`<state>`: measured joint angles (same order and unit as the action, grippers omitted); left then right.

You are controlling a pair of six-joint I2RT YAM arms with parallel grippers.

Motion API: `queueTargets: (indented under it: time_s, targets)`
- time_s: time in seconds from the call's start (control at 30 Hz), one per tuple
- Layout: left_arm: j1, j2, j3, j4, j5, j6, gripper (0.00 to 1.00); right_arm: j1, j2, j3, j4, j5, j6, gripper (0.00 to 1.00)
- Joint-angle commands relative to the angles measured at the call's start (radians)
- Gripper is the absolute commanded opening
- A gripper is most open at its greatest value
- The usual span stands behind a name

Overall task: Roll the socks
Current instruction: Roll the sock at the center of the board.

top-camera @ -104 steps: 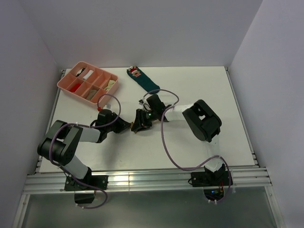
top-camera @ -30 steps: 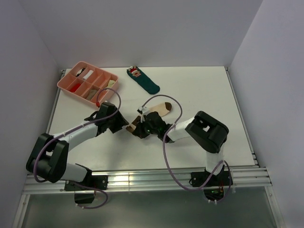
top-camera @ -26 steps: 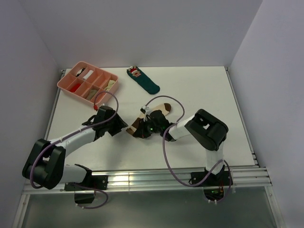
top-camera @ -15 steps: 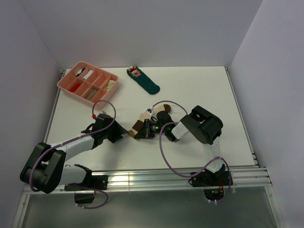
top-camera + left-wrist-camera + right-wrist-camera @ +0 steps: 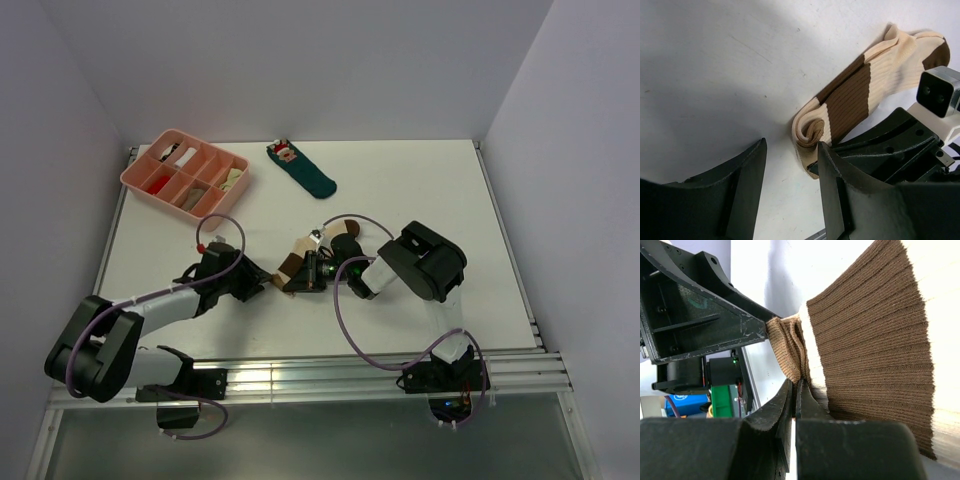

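Note:
The socks (image 5: 345,230) lie stacked mid-table, the cream one with dark brown bands (image 5: 860,90) on top of the tan one, whose edge shows underneath. Their near-left end is curled into a small roll (image 5: 810,132). My right gripper (image 5: 795,386) is shut on a fold of tan fabric at that roll (image 5: 790,347); from above it sits at the roll's near side (image 5: 297,277). My left gripper (image 5: 791,150) is open and empty. Its right finger (image 5: 832,175) is beside the roll, and the roll lies just beyond its tips. From above, the left gripper (image 5: 262,281) is left of the roll.
A pink compartment tray (image 5: 185,170) holding small items stands at the back left. A dark teal sock with a red-and-white figure (image 5: 303,170) lies behind the arms. The aluminium rail (image 5: 300,380) runs along the near edge, and walls close in both sides.
The left gripper has slid slightly toward the near edge and opened wider. The right wrist now pinches the rolled end.

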<state>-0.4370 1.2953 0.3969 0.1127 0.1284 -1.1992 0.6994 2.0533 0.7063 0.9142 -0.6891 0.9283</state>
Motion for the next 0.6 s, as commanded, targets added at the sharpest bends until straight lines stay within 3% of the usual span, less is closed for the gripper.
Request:
queueTargets:
  time_s: [0.0, 0.23, 0.4, 0.57]
  targets:
    - [-0.012, 0.036, 0.003, 0.035, 0.013, -0.010, 0.50, 0.005, 0.059, -0.021, -0.140, 0.031, -0.025, 0.00]
    - [-0.020, 0.102, 0.040, 0.010, -0.018, -0.002, 0.41, 0.005, 0.056, -0.013, -0.153, 0.039, -0.028, 0.00]
    - [-0.023, 0.188, 0.068, -0.059, -0.041, 0.013, 0.25, 0.005, 0.054, 0.002, -0.169, 0.049, -0.040, 0.00]
    - [-0.031, 0.249, 0.198, -0.218, -0.075, 0.078, 0.07, 0.006, 0.035, 0.007, -0.196, 0.080, -0.069, 0.00]
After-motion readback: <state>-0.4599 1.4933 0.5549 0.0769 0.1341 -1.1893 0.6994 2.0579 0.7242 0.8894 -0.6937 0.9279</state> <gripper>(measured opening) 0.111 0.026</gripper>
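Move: The sock's rolled cuff lies about 2 cm ahead of the left hand, 2 cm to its right and 1 cm lower, already close against one of its open fingers. The right gripper's shut fingertips, already holding this end, are about 3 cm to the right of the left hand and 1 cm nearer the base. The sock's toe lies roughly 11 cm ahead and 17 cm right of the left hand. From the right hand, the cuff is some 2 cm ahead and 1 cm left. The left fingers close from half open to nearly shut and pinch the curled cuff between their tips, while the hand slides some 3 cm forward and to the right onto the roll, sinking about 1 cm. Beside them the right hand stays in place and keeps its shut grip on the tucked sock end. ##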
